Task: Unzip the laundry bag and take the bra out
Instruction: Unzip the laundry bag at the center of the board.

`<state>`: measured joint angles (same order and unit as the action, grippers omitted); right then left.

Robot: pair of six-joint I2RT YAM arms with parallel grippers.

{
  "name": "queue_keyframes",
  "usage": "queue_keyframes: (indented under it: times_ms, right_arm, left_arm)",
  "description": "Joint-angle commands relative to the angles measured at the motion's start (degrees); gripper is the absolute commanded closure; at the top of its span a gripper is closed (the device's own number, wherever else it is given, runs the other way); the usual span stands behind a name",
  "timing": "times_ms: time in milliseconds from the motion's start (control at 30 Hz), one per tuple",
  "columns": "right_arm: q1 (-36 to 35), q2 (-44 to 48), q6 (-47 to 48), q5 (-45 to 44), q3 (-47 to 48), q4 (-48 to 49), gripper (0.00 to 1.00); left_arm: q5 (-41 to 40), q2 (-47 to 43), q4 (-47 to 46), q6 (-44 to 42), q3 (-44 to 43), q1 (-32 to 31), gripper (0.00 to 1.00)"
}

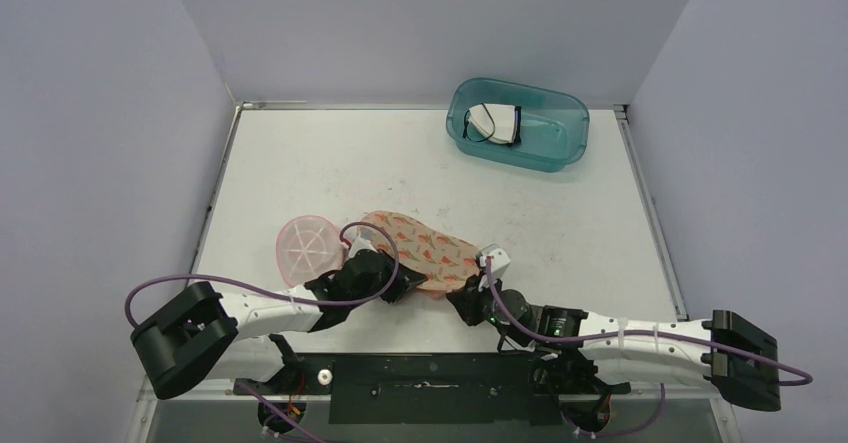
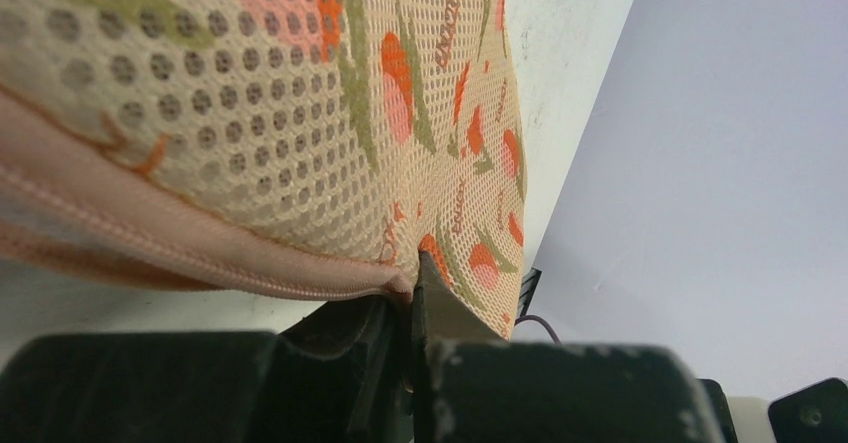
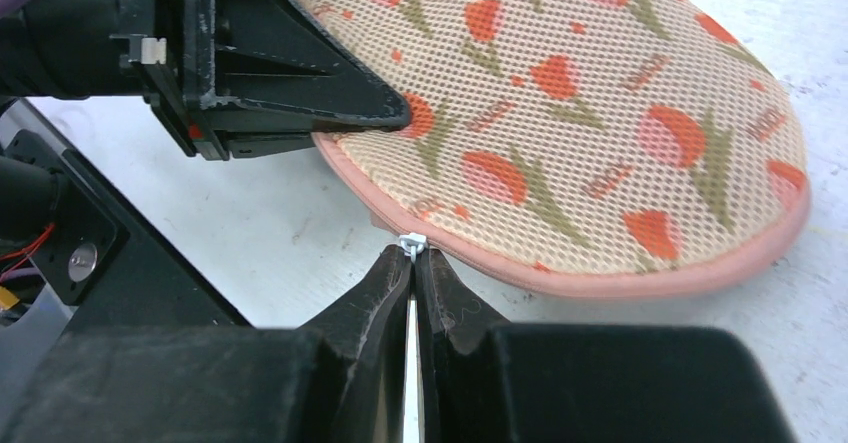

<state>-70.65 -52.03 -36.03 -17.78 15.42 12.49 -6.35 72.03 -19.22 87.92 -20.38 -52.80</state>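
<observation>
The laundry bag [image 1: 425,243] is flat mesh with an orange tulip print and pink trim, and it lies mid-table near the arms. My left gripper [image 1: 405,285] is shut on the bag's near-left edge. In the left wrist view the pink seam [image 2: 300,283] is pinched between its fingertips [image 2: 412,273]. My right gripper [image 3: 413,258] is shut on the small white zipper pull [image 3: 412,242] at the bag's near rim. The left gripper's black fingers [image 3: 330,103] show at the upper left of the right wrist view. The bra is in the teal bin.
A pink round mesh cage [image 1: 305,248] lies just left of the bag. A teal bin [image 1: 560,148] at the back right holds the white bra with black straps [image 1: 495,123]. Walls enclose the table on three sides.
</observation>
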Motion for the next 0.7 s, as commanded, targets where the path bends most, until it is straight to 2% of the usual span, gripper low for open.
queue_keyframes:
  times_ms: [0, 233, 500, 533, 600, 667]
  right_arm:
    - [-0.45, 2.99, -1.86, -5.82, -1.19, -3.60, 0.95]
    - [-0.45, 3.66, -2.64, -6.45, -1.96, -4.83, 0.95]
    - [-0.46, 3.25, -2.18, -5.11, -2.02, -3.20, 0.95]
    - [-0.54, 3.17, -2.06, -4.88, -1.91, -3.13, 0.95]
    - [-0.45, 3.10, -1.79, -4.24, -1.95, -2.69, 0.95]
    - [-0.52, 2.76, -1.53, -3.19, -2.05, -1.72, 0.95]
  left_arm:
    - [-0.35, 0.96, -1.46, -2.73, 0.92, 1.45, 1.00]
    - [1.84, 2.90, 2.53, -9.45, -3.08, 3.36, 1.00]
    - [6.34, 9.62, 5.86, -17.22, -11.07, 5.60, 1.00]
    - [6.35, 9.86, 5.86, -17.51, -11.61, 5.60, 0.97]
    - [8.23, 9.95, 5.86, -17.93, -12.11, 5.62, 0.81]
    - [8.97, 9.02, 6.15, -18.04, -11.95, 5.60, 0.56]
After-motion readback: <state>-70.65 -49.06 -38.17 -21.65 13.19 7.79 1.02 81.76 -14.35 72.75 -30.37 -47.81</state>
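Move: The left fingers already pinch the laundry bag's near edge, its middle about 6 cm straight ahead and 3 cm lower; the zip pull is some 6 cm to the right and 3 cm back. The round mesh bag lies about 24 cm to the left and 5 cm ahead. The right fingers hold that pull; from them the laundry bag's right end is roughly 7 cm ahead and 6 cm right, its middle 9 cm ahead and 5 cm left, both slightly lower. Keep the right gripper shut on the zip pull and draw it along the pink edge, about 2.5 cm to the right, away from the left hand, while sinking 2 cm, then hold. Lower the left gripper a little over 1 cm with the edge still pinched, swing it forward and right about 3 cm, turning some 10 degrees clockwise with its left side rising, and begin opening at the end. ##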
